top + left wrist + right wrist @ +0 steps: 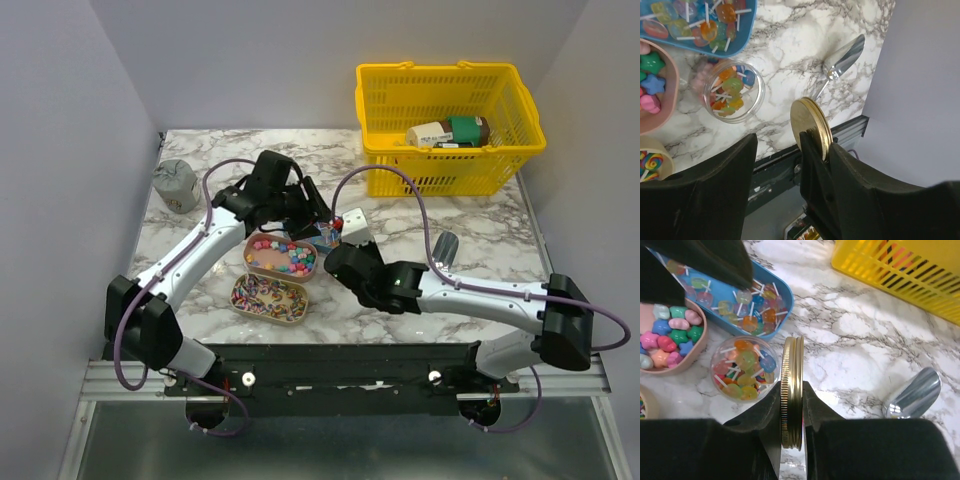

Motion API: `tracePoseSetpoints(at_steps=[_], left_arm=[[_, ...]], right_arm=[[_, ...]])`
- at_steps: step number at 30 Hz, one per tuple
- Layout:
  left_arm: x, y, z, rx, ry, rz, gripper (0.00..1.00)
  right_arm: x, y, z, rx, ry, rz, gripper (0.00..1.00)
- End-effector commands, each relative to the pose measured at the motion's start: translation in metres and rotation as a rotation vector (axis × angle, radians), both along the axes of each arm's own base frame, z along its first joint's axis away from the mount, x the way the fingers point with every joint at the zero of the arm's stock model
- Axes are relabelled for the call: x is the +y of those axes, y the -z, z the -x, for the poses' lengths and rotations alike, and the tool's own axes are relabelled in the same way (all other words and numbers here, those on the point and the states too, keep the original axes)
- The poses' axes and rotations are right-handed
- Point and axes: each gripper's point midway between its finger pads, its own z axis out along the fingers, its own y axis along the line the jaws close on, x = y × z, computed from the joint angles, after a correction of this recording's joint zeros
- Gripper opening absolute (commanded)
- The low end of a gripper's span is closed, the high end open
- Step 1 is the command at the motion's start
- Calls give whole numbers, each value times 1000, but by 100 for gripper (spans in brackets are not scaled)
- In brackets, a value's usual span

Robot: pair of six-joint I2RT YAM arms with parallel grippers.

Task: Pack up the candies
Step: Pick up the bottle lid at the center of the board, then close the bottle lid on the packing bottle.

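The candies lie in open containers: star-shaped ones in a pink tray (283, 257) (670, 335), swirled ones in a second tray (270, 297), and small lollipops in a blue tray (755, 305) (700, 25). More lollipops fill a clear open jar (744, 367) (735, 91) on the marble. My right gripper (792, 390) is shut on the flat faces of the gold lid (792, 390) (810, 125), holding it on edge beside the jar. My left gripper (790, 145) stands open and empty, clear of that lid.
A silver scoop (912, 395) (842, 59) (445, 247) lies on the marble right of the jar. The yellow basket (450, 120) with boxes in it stands at the back right. A grey crumpled object (175, 185) sits at the back left. The table's front rail (775, 170) is close below.
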Motion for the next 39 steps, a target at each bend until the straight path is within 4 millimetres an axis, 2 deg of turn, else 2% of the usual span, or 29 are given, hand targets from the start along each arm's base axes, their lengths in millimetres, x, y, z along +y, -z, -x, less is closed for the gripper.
tracePoseSetpoints(at_steps=[1,3,5,6,8,9,13,14,15,16,17,21,22,24,25,26,34,39], left_arm=[[23,-8,-16,-90,-91,-20,69],[34,-5,-20,-100,-120,-34,69],[42,5,-20,-98,-128,-60,69],[47,7,-21,-100,-134,-67,69],[51,15,-19,-104,-119,-92,69],[52,19,-18,-104,-112,-100,69],[54,35,-12,-111,-51,-130,69],[53,37,-11,-118,-35,-131,69],[53,39,-10,-136,-11,-137,68],[51,42,-9,-146,7,-129,68],[50,43,-8,-160,26,-124,68],[46,47,-5,-210,92,-122,66],[46,52,-4,-217,109,-130,66],[40,57,0,-221,141,-129,65],[39,62,2,-222,151,-133,64],[36,65,4,-220,164,-133,64],[11,87,13,-229,226,-139,63],[9,102,11,-209,226,-163,63]], right_arm=[[-19,1,11,41,73,-94,26],[-24,-2,14,75,81,-177,25],[-22,5,21,152,54,-248,23],[-27,0,20,166,77,-315,22],[-26,2,24,224,61,-388,22],[-30,-6,22,228,73,-449,22],[-20,-14,25,324,6,-612,22],[-18,-20,22,326,-6,-659,22],[-21,-17,18,339,7,-691,22],[-13,-19,22,379,-41,-732,22],[-7,-24,19,378,-67,-780,22],[8,-15,11,459,-103,-866,22],[16,-12,16,502,-140,-883,22],[24,-11,10,510,-152,-928,22],[25,-3,13,534,-157,-937,22],[30,-5,8,522,-172,-964,23],[24,30,-1,583,-110,-1019,24],[18,46,-3,601,-77,-1017,30]])
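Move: The right hand already holds the lid by its rim. The open bottle stands roughly 4 cm to that hand's left, 3 cm ahead, its middle about 13 cm below. From the left hand, empty and open, the bottle is some 3 cm to the right, about level, and 18 cm below. The blue tray's middle lies about 9 cm farther out and 5 cm left of the bottle, the pink tray's about 14 cm left of it. Still pinching the lid's rim, the right hand swings some 4 cm right and rises slightly, then comes back about 5 cm left and sinks some 6 cm towards the bottle's mouth, rolling strongly left side up and tipping down. The left hand, fingers still open, clears about 5 cm to its left, then mostly sinks, some 9 cm in all, easing back and right towards the bottle. ##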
